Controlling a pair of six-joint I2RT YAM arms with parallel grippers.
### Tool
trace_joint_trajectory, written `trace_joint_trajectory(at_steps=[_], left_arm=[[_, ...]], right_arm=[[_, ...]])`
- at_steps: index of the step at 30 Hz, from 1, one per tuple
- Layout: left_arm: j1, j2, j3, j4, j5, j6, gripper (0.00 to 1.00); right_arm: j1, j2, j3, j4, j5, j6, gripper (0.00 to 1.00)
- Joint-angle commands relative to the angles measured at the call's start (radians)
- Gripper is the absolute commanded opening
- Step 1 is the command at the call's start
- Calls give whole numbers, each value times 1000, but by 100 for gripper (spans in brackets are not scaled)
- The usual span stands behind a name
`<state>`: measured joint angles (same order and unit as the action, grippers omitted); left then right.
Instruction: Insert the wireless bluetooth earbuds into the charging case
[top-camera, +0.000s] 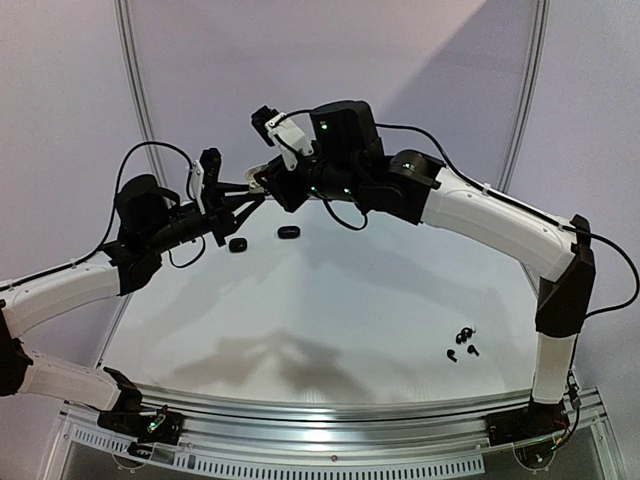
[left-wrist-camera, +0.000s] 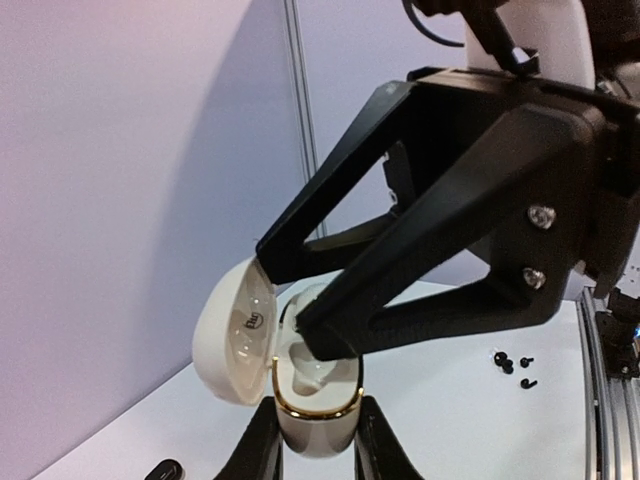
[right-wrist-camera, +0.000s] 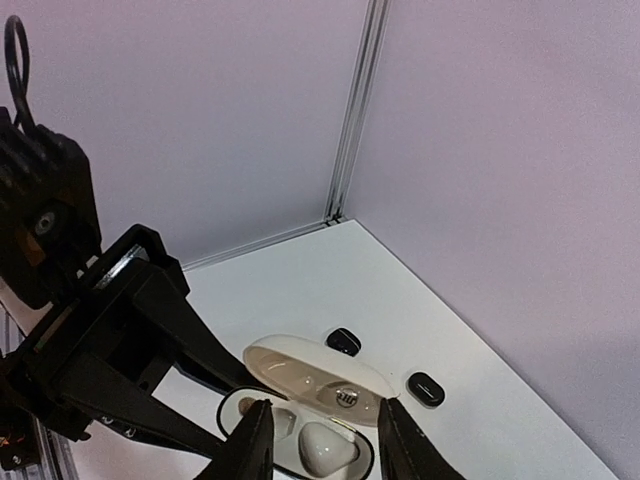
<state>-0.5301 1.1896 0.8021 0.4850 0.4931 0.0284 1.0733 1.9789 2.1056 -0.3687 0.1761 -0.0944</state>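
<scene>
My left gripper (left-wrist-camera: 318, 435) is shut on the base of a white charging case (left-wrist-camera: 318, 405) with a gold rim, held up above the table with its lid (left-wrist-camera: 235, 330) swung open. My right gripper (right-wrist-camera: 325, 445) hangs just over the open case (right-wrist-camera: 300, 455), its two fingers apart on either side of it. A whitish earbud (right-wrist-camera: 325, 452) lies in the case's well between those fingers, with neither finger touching it. Several small black earbuds (top-camera: 462, 343) lie on the table at the near right. In the top view both grippers meet at the case (top-camera: 258, 180).
Two small black oval cases (top-camera: 238, 244) (top-camera: 288, 232) lie on the white table under the raised grippers; the right wrist view also has them (right-wrist-camera: 343, 341) (right-wrist-camera: 425, 388). Lilac walls with a metal corner post (right-wrist-camera: 350, 120) close off the back.
</scene>
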Motion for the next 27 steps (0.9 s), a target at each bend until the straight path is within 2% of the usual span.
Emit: trace_joint_trajectory(at_steps=[1,12,15,18,20,24,27], left_arm=[[-2,-29,-18,46,39,-24,0],[-2,-28,-21,42,43,-25,0],[-1,-28,-22,41,39,-48,0],[-1,-30,-25,38,35,-61,0],[-1,-31,-28,34,33,-74,0],[2,-33,-35,32,36,-82,0],[5,-35,-37,27,38,-82,0]], right_arm=[[-7,-107,-24,18,-21,24,36],[-50,-268,-82,113,-41,137,39],[-94,-327,-132,90,42,202,43],[-179,-378,-172,-38,142,303,45],[-263,-398,-199,-213,184,438,46],[-486,-443,-374,-478,131,648,55],[-610,-462,-567,-567,35,743,56]])
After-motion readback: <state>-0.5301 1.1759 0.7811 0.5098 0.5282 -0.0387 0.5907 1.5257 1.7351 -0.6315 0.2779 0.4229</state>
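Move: The white charging case, lid open, is gripped at the left finger pads, its middle roughly 3 cm above that hand point and 1 cm farther out and to its right. From the right hand point, the case is level ahead, about 1 cm right and 2 cm below. Counted from the right hand and some 37 cm below it, one black case is 25 cm ahead, another 20 cm ahead and 13 cm left; the black earbuds lie 11 cm back and 44 cm right. Lift the right gripper up off the open case, easing back slightly, to about 13 cm high, then sweep it right and forward while sinking back to its starting height, ending about 30 cm to the right. Spread its fingers wider on the way and swing the wrist clockwise some 40 degrees, tipping it down. Keep the case pinched in the left gripper, held nearly still. ##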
